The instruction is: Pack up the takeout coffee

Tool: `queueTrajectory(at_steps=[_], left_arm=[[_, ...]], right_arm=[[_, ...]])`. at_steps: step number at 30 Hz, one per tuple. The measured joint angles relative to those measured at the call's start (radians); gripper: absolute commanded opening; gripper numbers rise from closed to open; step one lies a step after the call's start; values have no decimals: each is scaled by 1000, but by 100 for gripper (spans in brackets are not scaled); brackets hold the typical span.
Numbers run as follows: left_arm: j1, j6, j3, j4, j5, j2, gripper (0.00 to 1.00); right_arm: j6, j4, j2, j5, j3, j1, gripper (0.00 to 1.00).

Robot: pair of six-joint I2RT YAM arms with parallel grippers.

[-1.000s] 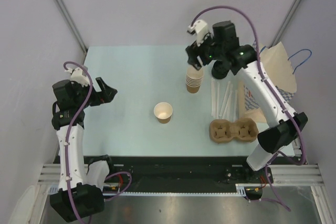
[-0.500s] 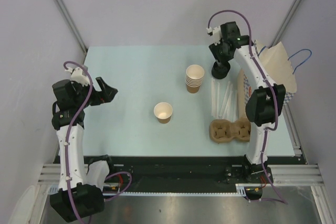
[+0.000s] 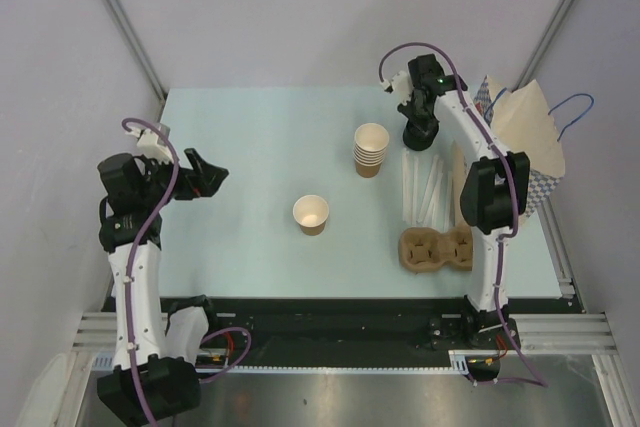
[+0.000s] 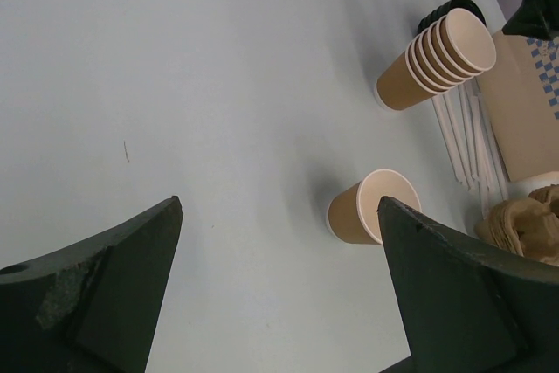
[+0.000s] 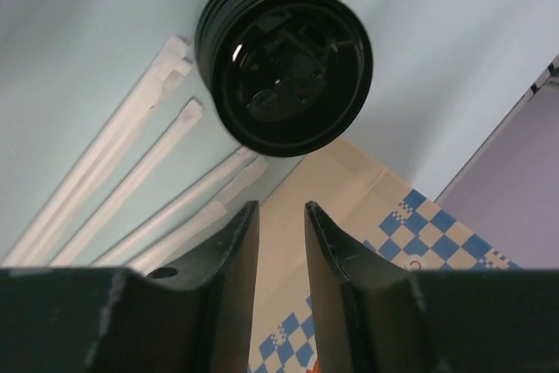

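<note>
No lidded takeout coffee is in view. A single lidless tan cup (image 3: 311, 213) (image 4: 371, 209) stands mid-table. A stack of black lids (image 3: 417, 137) (image 5: 284, 63) sits at the back right. My right gripper (image 3: 414, 112) (image 5: 279, 207) hangs just above and beside that stack, its jaws a narrow gap apart with nothing between them. My left gripper (image 3: 205, 175) (image 4: 279, 205) hovers over the left of the table, open wide and empty, pointing towards the single cup.
A stack of lidless tan cups (image 3: 371, 149) (image 4: 432, 58) stands left of the lids. Wrapped straws (image 3: 425, 187) (image 5: 131, 181) lie beside a flat checkered bag (image 5: 349, 242). A pulp cup carrier (image 3: 437, 249) sits front right, and a paper bag (image 3: 535, 132) stands at the right edge.
My right arm swung from over the cup stack to the right, down over the black lids, and its jaws narrowed. The left arm has not moved.
</note>
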Motion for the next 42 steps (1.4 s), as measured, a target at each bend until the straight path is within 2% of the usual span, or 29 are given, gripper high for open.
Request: queueTrajectory(at_steps=[5,16,29,42], left_arm=[[0,-7,-1,5,8,9,99],[0,-9,-1,9,8,24,99],[0,-9,-1,13,8,29,100],[0,-9,-1,16,8,38,99]], right_arm=[[122,-26,96,-6,114,-34,34],[319,-18,143,-43,213,-100,36],[413,-31,235,-138,286,-171,36],[451,-30,272,-185,316,-177,37]])
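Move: Just beyond the right fingers, the stack of black lids lies about 5 cm ahead and 1 cm to the left, its middle some 7 cm below. The cup stack stands about 14 cm left of the hand and level with it in reach, the straws lie 8 cm back and 1 cm right, and the paper bag stands 20 cm right and 4 cm back. From the left hand the lids are roughly 26 cm ahead, 54 cm right and 17 cm lower. Swinging round to the lid stack's right side, the right hand goes about 5 cm forward, sinks some 4 cm and shifts right, easing back left a little at the end. It turns clockwise some 25 degrees while its left side rolls up, and the part-open fingers keep their gap, coming close to the right edge of the rim; contact can't be made out. ##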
